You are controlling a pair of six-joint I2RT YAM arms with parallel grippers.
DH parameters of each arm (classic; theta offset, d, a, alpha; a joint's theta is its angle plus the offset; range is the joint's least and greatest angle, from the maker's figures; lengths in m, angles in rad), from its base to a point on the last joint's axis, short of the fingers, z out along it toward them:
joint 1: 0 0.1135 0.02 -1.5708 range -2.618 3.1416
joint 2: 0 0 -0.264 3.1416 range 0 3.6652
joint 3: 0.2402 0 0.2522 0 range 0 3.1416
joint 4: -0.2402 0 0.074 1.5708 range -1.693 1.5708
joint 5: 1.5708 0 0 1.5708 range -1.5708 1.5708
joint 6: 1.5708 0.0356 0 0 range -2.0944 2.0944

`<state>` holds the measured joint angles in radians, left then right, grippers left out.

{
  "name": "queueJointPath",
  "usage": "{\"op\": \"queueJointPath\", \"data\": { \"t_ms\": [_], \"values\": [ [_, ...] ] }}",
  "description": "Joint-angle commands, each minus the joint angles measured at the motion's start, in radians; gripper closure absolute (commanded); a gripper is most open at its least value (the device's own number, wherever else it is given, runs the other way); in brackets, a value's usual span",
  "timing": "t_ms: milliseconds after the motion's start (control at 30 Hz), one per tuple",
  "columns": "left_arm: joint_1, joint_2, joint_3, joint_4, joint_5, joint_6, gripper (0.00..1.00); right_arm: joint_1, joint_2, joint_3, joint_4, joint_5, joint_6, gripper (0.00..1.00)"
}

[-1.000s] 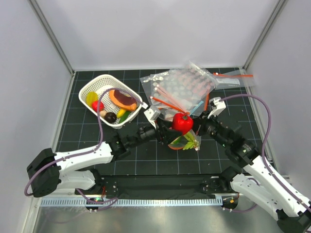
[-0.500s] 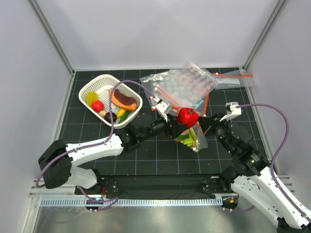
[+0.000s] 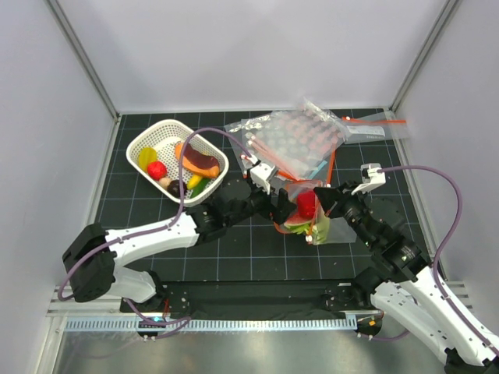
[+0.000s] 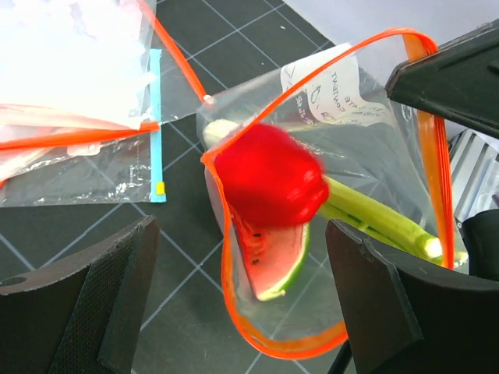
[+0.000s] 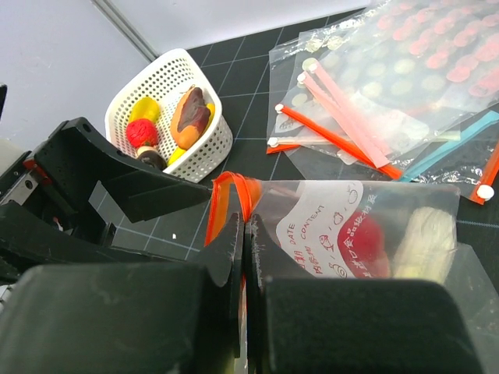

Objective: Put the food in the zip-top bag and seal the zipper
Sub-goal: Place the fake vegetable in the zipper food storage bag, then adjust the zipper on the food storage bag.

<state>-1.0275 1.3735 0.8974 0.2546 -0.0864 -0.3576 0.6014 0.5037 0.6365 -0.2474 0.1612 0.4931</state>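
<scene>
The zip-top bag (image 3: 324, 231) stands mouth-up at the mat's middle, its orange-red zipper (image 4: 290, 346) held open in a loop. My right gripper (image 3: 327, 201) is shut on the zipper edge (image 5: 226, 191), pinching it between the closed fingers (image 5: 246, 224). My left gripper (image 3: 277, 206) is open and empty just left of the mouth, its fingers (image 4: 86, 304) wide apart. The small red fruit (image 4: 269, 183) is blurred in the bag's mouth, on top of the watermelon wedge (image 4: 274, 251) and the green-and-white stalk (image 4: 374, 220). The fruit also shows through the bag (image 5: 366, 245).
A white slotted basket (image 3: 148, 137) with other toy foods stands at the back left. A pile of spare clear bags (image 3: 300, 139) with orange and blue strips lies behind the held bag, some reaching the back right corner.
My left gripper carried the red fruit right over the bag's mouth and opened; the fruit dropped in. The right gripper kept holding the bag's edge.
</scene>
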Motion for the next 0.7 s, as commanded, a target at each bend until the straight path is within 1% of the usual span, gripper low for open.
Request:
{"op": "queueJointPath", "data": {
  "t_ms": [0, 133, 167, 200, 233, 267, 400, 433, 467, 533, 567, 600, 633, 667],
  "values": [
    [-0.003, -0.059, 0.047, -0.024, -0.024, 0.023, 0.10, 0.006, -0.011, 0.012, 0.091, 0.000, 0.010, 0.99],
    [-0.003, -0.100, 0.049, -0.070, -0.090, 0.034, 0.09, 0.006, -0.016, 0.009, 0.092, 0.005, 0.012, 0.99],
    [-0.003, -0.100, 0.054, -0.093, -0.111, 0.028, 0.08, 0.006, -0.016, 0.009, 0.091, 0.004, 0.012, 0.99],
    [-0.002, -0.093, 0.060, -0.110, -0.163, 0.019, 0.08, 0.006, -0.017, 0.009, 0.091, 0.006, 0.012, 0.99],
    [-0.002, -0.084, 0.069, -0.126, -0.176, 0.013, 0.08, 0.006, -0.019, 0.011, 0.091, 0.006, 0.012, 0.99],
    [0.000, -0.068, 0.095, -0.155, -0.182, 0.011, 0.11, 0.006, -0.019, 0.009, 0.091, 0.008, 0.013, 0.99],
    [0.001, 0.018, 0.179, -0.248, -0.188, 0.002, 0.15, 0.006, -0.027, 0.008, 0.091, 0.014, 0.012, 0.99],
    [0.003, 0.048, 0.193, -0.252, -0.203, 0.000, 0.16, 0.005, -0.027, 0.008, 0.091, 0.012, 0.012, 0.99],
    [0.001, 0.055, 0.199, -0.283, -0.213, -0.001, 0.18, 0.006, -0.027, 0.006, 0.091, 0.012, 0.012, 0.99],
    [0.006, 0.062, 0.198, -0.287, -0.230, -0.015, 0.22, 0.006, -0.028, 0.008, 0.091, 0.012, 0.012, 0.99],
    [0.007, 0.059, 0.195, -0.279, -0.225, -0.017, 0.30, 0.006, -0.028, 0.008, 0.092, 0.009, 0.012, 0.99],
    [0.012, 0.059, 0.187, -0.275, -0.222, -0.018, 0.34, 0.006, -0.030, 0.006, 0.094, 0.008, 0.012, 0.99],
    [0.012, 0.058, 0.187, -0.272, -0.210, -0.020, 0.47, 0.006, -0.028, 0.005, 0.094, 0.006, 0.013, 0.99],
    [0.012, 0.059, 0.187, -0.270, -0.204, -0.018, 0.55, 0.006, -0.028, 0.003, 0.096, 0.003, 0.012, 0.99]
  ]
}}
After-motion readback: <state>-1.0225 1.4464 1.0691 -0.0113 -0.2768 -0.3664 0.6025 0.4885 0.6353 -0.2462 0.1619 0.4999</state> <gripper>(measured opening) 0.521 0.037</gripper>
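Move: Just ahead of the open left hand, about 4 cm forward, 1 cm left and 3 cm lower, is the free left edge of the bag's orange zipper rim. The red bell pepper inside the bag sits some 3 cm forward, 5 cm right and 6 cm down, with the watermelon slice roughly level with the hand, 4 cm right and 9 cm down. From the right hand, which already pinches the rim's other side, that free edge lies about 11 cm left, 3 cm forward and 4 cm lower. Backing off from the dropped-in pepper, the empty left hand first goes about 2 cm left and 2 cm up, then swings 3 cm forward and sinks about 3 cm to bring its fingers astride the bag's free zipper edge. It turns roughly 10 degrees counter-clockwise, its left side rising as much, while the fingers close from wide to about half open. The right hand stays put, keeping its pinch on the rim. ##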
